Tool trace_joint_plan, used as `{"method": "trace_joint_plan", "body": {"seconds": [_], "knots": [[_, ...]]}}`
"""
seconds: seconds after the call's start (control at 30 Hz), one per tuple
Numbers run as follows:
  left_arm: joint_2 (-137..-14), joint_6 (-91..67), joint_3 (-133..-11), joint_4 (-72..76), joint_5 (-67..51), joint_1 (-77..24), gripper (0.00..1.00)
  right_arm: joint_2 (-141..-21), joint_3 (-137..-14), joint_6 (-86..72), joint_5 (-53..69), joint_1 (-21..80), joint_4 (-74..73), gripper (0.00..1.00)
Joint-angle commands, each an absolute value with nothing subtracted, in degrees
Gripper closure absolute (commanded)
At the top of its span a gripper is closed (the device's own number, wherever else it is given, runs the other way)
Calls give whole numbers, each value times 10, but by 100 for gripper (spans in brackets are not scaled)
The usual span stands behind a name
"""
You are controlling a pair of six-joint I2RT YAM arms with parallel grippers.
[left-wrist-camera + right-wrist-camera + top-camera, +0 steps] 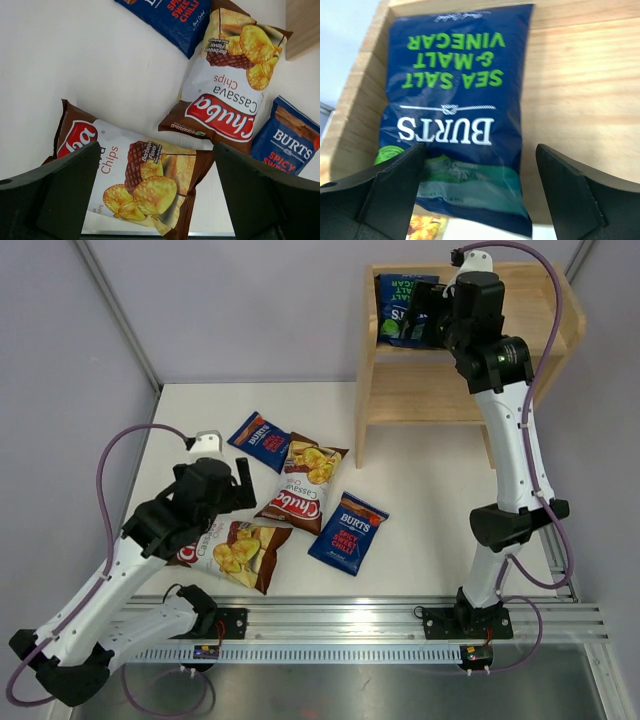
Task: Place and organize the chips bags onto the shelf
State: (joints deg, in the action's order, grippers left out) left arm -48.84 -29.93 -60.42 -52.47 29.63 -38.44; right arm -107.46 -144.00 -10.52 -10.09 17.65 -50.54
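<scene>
The green-lettered Burts bag lies flat on the top board of the wooden shelf at its left end, its near edge hanging slightly over the front. My right gripper is open over that near edge, not gripping it. On the table lie two red-lettered Burts bags and two Chuba bags. My left gripper hangs open above the nearer Chuba bag, holding nothing.
The shelf's lower tier stands on the table's far right. The shelf's left side panel borders the placed bag. A metal rail runs along the near table edge by the arm bases.
</scene>
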Motion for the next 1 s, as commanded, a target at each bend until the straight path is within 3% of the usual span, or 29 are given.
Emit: {"method": "trace_joint_plan", "body": {"seconds": [0.0,0.27,0.4,0.47,0.53,0.67,0.8,0.97], "knots": [[-503,-287,-628,-460,249,-336,1,-1020,-1426,-62,-168,182,-541,1],[-576,-308,-612,-358,124,-183,1,-945,-1397,-41,-206,181,-550,1],[-638,-338,-605,-304,82,-107,1,-919,-1382,-54,-118,181,-570,1],[-692,-349,-602,-260,59,-70,1,-874,-1344,-77,-7,181,-554,0],[-742,-364,-612,-230,31,-30,1,-786,-1217,-104,158,181,-505,1],[-866,-401,-649,-171,-67,17,1,-614,-903,-190,347,181,-267,1],[-950,-439,-654,-91,-98,26,1,-484,-756,-244,407,181,-164,1],[-1034,-485,-684,-75,-77,24,1,-411,-709,-232,424,182,-190,1]]}}
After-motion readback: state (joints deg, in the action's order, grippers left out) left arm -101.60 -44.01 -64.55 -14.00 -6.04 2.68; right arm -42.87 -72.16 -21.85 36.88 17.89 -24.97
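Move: From the left hand, the far blue Burts spicy sweet chilli bag lies about 23 cm ahead, 5 cm right and 22 cm below; the upright Chuba bag is 13 cm ahead and 14 cm right, the lying Chuba bag 2 cm back and 2 cm left, both at table level. The right hand has the shelved sea salt bag about 3 cm ahead, 4 cm left and 3 cm below; the chilli bag is some 39 cm left, 3 cm back, 45 cm below. The left hand, open and empty, reaches forward some 21 cm and a little left, first level and then diving about 17 cm to just above the table on the left side of the far Burts chilli bag, rolling its left side down and turning counter-clockwise. The right hand, still wide open, backs out of the shelf, first veering right and rising, then sweeping left and dipping, about 30 cm back in all as it turns some 45 degrees counter-clockwise. ##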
